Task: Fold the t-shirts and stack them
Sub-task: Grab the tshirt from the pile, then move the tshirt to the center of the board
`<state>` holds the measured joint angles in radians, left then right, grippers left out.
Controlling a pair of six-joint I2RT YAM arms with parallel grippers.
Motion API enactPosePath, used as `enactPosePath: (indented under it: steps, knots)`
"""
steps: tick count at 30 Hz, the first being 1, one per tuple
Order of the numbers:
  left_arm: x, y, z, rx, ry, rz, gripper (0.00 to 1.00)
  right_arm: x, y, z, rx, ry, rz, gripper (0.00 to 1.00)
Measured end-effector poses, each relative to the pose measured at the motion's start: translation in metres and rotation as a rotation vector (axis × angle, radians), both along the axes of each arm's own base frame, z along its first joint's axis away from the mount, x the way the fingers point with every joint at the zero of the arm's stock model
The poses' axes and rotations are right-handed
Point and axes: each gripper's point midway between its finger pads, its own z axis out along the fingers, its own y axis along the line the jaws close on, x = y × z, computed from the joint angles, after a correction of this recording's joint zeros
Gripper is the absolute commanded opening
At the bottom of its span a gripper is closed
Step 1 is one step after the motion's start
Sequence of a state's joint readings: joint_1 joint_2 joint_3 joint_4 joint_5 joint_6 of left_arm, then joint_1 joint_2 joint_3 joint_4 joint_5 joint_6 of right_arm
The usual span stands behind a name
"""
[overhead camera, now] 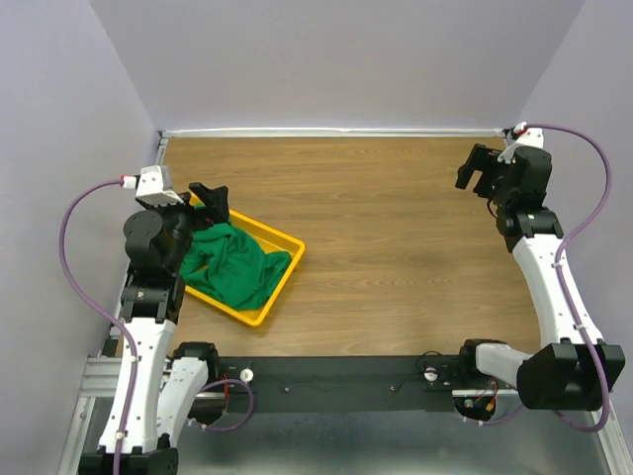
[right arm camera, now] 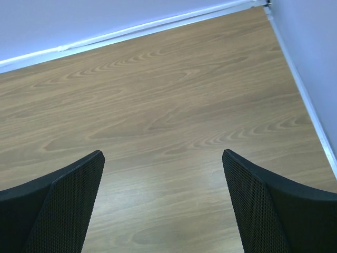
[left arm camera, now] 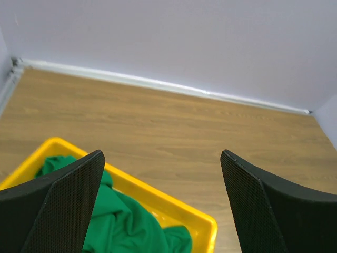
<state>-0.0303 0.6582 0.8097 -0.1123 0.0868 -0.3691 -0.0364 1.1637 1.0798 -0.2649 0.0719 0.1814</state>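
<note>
A crumpled emerald-green t-shirt [overhead camera: 230, 262] lies bunched in the yellow tray [overhead camera: 284, 269] at the left of the table. The left wrist view shows the same t-shirt [left arm camera: 126, 221] inside the tray [left arm camera: 189, 211]. My left gripper [overhead camera: 210, 201] hangs above the tray's far left corner, open, with nothing between its fingers [left arm camera: 73, 200]. My right gripper [overhead camera: 483, 170] is held high at the far right corner, open and empty, over bare wood.
The wooden tabletop [overhead camera: 396, 228] is bounded by a white rail [overhead camera: 336, 132] at the back and lilac walls on three sides. A black bar [overhead camera: 336, 374] with both arm bases runs along the near edge.
</note>
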Motion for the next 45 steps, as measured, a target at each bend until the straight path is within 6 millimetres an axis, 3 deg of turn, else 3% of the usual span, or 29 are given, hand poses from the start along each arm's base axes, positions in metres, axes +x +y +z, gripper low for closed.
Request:
enactPosePath:
  steps: [2, 4, 6, 9, 11, 15, 18, 21, 25, 26, 27, 28, 29, 30, 33, 36, 38, 41, 44, 45]
  knots:
    - [0.003, -0.003, -0.015, -0.040, 0.070, -0.008, 0.96, 0.000, 0.009, 0.000, 0.007, 0.001, 0.054, 1.00]
    - [0.004, -0.005, -0.030, -0.093, 0.146, -0.005, 0.91, -0.003, 0.030, 0.000, -0.023, 0.003, 0.218, 1.00]
    - [0.005, -0.007, -0.047, -0.162, 0.238, 0.009, 0.81, -0.013, 0.059, 0.000, -0.081, -0.015, 0.453, 1.00]
    - [0.006, -0.008, -0.081, -0.255, 0.394, 0.053, 0.80, -0.042, 0.100, -0.001, -0.134, -0.069, 0.754, 1.00]
    - [0.006, -0.008, -0.105, -0.311, 0.493, 0.092, 0.80, -0.053, 0.113, -0.003, -0.144, -0.084, 0.857, 1.00]
    - [-0.001, -0.004, -0.153, -0.368, 0.649, 0.169, 0.80, -0.051, 0.119, -0.034, -0.117, 0.007, 0.935, 1.00]
    - [-0.006, -0.001, -0.185, -0.386, 0.752, 0.226, 0.80, -0.050, 0.117, -0.076, -0.069, 0.149, 0.956, 1.00]
    - [-0.007, 0.003, -0.210, -0.383, 0.836, 0.279, 0.80, -0.054, 0.116, -0.092, -0.056, 0.206, 0.967, 1.00]
    - [-0.004, 0.014, -0.238, -0.358, 0.919, 0.369, 0.74, -0.056, 0.116, -0.093, -0.065, 0.208, 0.977, 1.00]
    - [-0.003, 0.018, -0.246, -0.344, 0.937, 0.398, 0.67, -0.057, 0.116, -0.093, -0.064, 0.212, 0.978, 1.00]
    - [-0.002, 0.021, -0.251, -0.335, 0.949, 0.416, 0.48, -0.057, 0.116, -0.094, -0.062, 0.216, 0.979, 1.00]
    - [-0.002, 0.024, -0.259, -0.317, 0.971, 0.435, 0.37, -0.058, 0.116, -0.094, -0.061, 0.218, 0.979, 1.00]
    - [-0.001, 0.027, -0.263, -0.301, 0.981, 0.450, 0.14, -0.058, 0.116, -0.095, -0.059, 0.220, 0.979, 1.00]
    - [0.000, 0.027, -0.268, -0.294, 0.999, 0.456, 0.03, -0.058, 0.116, -0.095, -0.058, 0.221, 0.979, 1.00]
    - [0.008, 0.029, -0.274, -0.225, 1.029, 0.436, 0.00, -0.059, 0.117, -0.095, -0.057, 0.222, 0.979, 1.00]
    - [0.031, 0.017, -0.236, -0.161, 0.935, 0.306, 0.00, -0.059, 0.117, -0.095, -0.057, 0.223, 0.979, 1.00]
    - [0.048, -0.007, -0.181, -0.153, 0.770, 0.144, 0.00, -0.061, 0.116, -0.092, -0.061, 0.216, 0.979, 1.00]
    - [0.056, -0.051, -0.047, -0.199, 0.396, -0.135, 0.00, -0.061, 0.116, -0.077, -0.084, 0.181, 0.979, 1.00]
    - [0.030, -0.089, 0.114, -0.218, -0.029, -0.409, 0.00, -0.055, 0.116, -0.048, -0.123, 0.112, 0.974, 1.00]
    - [0.018, -0.097, 0.147, -0.220, -0.117, -0.470, 0.00, -0.054, 0.116, -0.039, -0.134, 0.092, 0.972, 1.00]
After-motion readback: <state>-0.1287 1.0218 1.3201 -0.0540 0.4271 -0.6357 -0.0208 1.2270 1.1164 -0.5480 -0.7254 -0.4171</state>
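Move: Below the open left hand the green t-shirt lies crumpled, its middle about 3 cm ahead, 2 cm to the left and some 28 cm down. The yellow bin that holds it is centred nearly the same: 4 cm ahead, 2 cm left and about 29 cm below the hand. From the right hand, the t-shirt is roughly 57 cm to the left, 6 cm back and 22 cm below. Plunging about 27 cm into the bin, the left hand tips its fingers steeply down, shuts them on the t-shirt at the bottom, then whips up some 40 cm while swinging right, levelling and turning clockwise. The open right hand swings 12 cm left and 5 cm back, turning counter-clockwise, sinks over bare table, then partly rises. ##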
